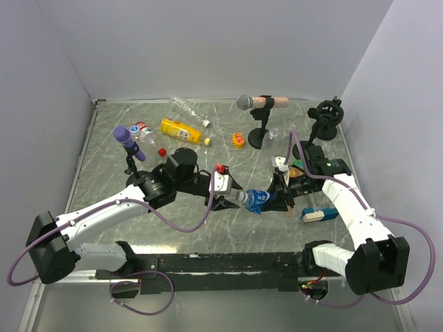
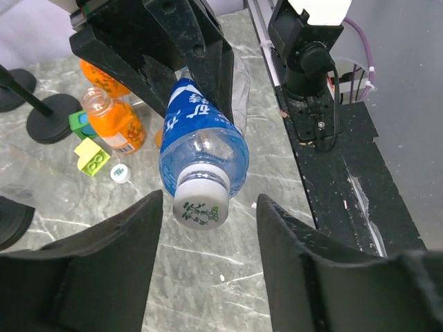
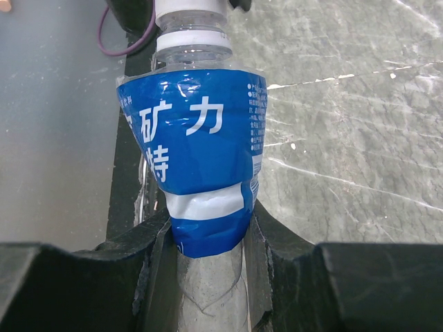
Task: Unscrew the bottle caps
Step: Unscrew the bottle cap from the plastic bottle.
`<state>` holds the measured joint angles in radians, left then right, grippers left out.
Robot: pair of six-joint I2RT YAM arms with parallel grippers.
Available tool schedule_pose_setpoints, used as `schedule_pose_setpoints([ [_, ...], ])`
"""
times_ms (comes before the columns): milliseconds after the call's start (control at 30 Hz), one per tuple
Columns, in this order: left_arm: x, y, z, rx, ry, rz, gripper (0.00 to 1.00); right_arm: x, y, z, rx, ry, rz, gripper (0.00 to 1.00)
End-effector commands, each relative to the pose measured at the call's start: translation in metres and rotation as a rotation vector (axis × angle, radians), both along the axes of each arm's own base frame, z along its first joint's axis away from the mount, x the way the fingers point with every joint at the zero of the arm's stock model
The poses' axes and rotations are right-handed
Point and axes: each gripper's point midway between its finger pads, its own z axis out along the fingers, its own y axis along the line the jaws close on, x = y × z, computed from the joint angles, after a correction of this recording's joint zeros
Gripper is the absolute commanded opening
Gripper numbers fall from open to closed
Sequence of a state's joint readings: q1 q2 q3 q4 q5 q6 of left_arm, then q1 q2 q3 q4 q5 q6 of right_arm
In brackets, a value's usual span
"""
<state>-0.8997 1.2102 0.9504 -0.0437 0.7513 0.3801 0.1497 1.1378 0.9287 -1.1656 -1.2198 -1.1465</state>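
Note:
My right gripper (image 1: pixel 280 196) is shut on the body of a clear bottle with a blue label (image 3: pixel 194 152) and holds it lying level above the table, neck toward the left arm. In the right wrist view that gripper (image 3: pixel 211 232) squeezes the label's lower end. The bottle's white cap (image 2: pixel 201 202), printed with green marks, sits on the neck. My left gripper (image 2: pixel 210 207) faces the cap with one finger on each side. Both fingers stand apart from it, so it is open. From above, the left gripper (image 1: pixel 232 198) meets the bottle (image 1: pixel 257 200) at mid-table.
Two stubby orange bottles (image 2: pixel 118 126), a yellow-green block (image 2: pixel 93 158) and a loose white cap (image 2: pixel 120 173) lie beyond the held bottle. A yellow bottle (image 1: pixel 183 130), a clear bottle (image 1: pixel 187 107), a red cap (image 1: pixel 161 151) and two microphones on stands (image 1: pixel 128 142) (image 1: pixel 252 102) occupy the back.

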Motion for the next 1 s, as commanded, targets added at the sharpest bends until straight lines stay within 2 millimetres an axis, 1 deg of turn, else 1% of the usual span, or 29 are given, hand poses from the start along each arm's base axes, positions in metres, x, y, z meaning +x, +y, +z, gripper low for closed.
schedule_pose_setpoints([
  [0, -0.003, -0.004, 0.017, -0.033, -0.013, -0.043, 0.56, 0.000, 0.004, 0.006, 0.036, -0.043, 0.021, 0.16],
  [67, -0.003, -0.004, 0.018, -0.036, -0.010, -0.035, 0.49, 0.000, 0.004, 0.006, 0.036, -0.043, 0.021, 0.16],
  [133, -0.002, -0.003, 0.018, -0.039, -0.004, -0.022, 0.40, 0.000, 0.004, 0.006, 0.038, -0.043, 0.022, 0.16],
  [233, -0.003, -0.003, 0.019, -0.046, 0.013, -0.011, 0.33, 0.000, 0.004, 0.006, 0.036, -0.044, 0.022, 0.16],
  [267, -0.003, -0.003, 0.020, -0.049, 0.025, -0.006, 0.29, 0.000, 0.003, 0.006, 0.034, -0.042, 0.021, 0.16],
  [300, -0.004, -0.002, 0.020, -0.049, 0.038, -0.004, 0.23, 0.001, 0.003, 0.006, 0.035, -0.043, 0.020, 0.16],
  [333, -0.005, -0.001, 0.019, -0.044, 0.064, 0.008, 0.20, 0.000, 0.003, 0.006, 0.034, -0.040, 0.021, 0.16],
  [367, -0.005, -0.003, 0.025, -0.067, 0.072, 0.008, 0.17, 0.000, 0.003, 0.006, 0.035, -0.043, 0.021, 0.16],
  [433, -0.008, -0.003, 0.027, -0.072, 0.167, 0.031, 0.07, 0.001, 0.003, 0.006, 0.033, -0.043, 0.020, 0.16],
  [467, -0.009, -0.003, 0.029, -0.078, 0.198, 0.042, 0.05, 0.001, 0.003, 0.006, 0.032, -0.042, 0.020, 0.16],
  [533, -0.012, -0.004, 0.034, -0.069, 0.384, 0.093, 0.01, 0.001, 0.003, 0.005, 0.030, -0.040, 0.018, 0.16],
  [667, -0.012, -0.007, 0.037, -0.019, 0.752, 0.241, 0.01, 0.001, 0.003, 0.005, 0.027, -0.040, 0.016, 0.16],
  [733, -0.013, -0.007, 0.042, -0.024, 0.903, 0.299, 0.01, 0.001, 0.003, 0.005, 0.027, -0.040, 0.016, 0.16],
  [800, -0.006, -0.004, 0.041, -0.067, 1.086, 0.419, 0.01, 0.002, 0.003, 0.005, 0.027, -0.039, 0.016, 0.16],
  [867, -0.004, -0.001, 0.039, -0.094, 1.193, 0.471, 0.01, 0.001, 0.003, 0.005, 0.028, -0.038, 0.018, 0.16],
  [967, 0.000, -0.001, 0.042, -0.114, 1.271, 0.511, 0.01, 0.001, 0.003, 0.004, 0.028, -0.034, 0.017, 0.16],
])
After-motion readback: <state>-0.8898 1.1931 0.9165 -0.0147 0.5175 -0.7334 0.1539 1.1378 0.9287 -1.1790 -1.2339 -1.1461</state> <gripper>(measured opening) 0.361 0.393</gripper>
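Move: Between the left hand's open fingertips sits the white cap of the blue-labelled bottle, only about 1 cm farther right, level with the hand. Measured from the left hand, the open orange bottle stands some 14 cm ahead and 24 cm right, and the small orange block lies about 28 cm ahead and 1 cm right; both are roughly 20 cm lower. From the right hand, the cap is about 10 cm left, 2 cm ahead and 3 cm up. Closing its fingers on the white cap, the left hand pinches it from both sides, pauses briefly, then rolls some 65 degrees about the line of its fingers, counter-clockwise as seen from behind the hand looking at the cap, while staying in place. The right hand keeps its grip on the bottle body and holds it almost still. ##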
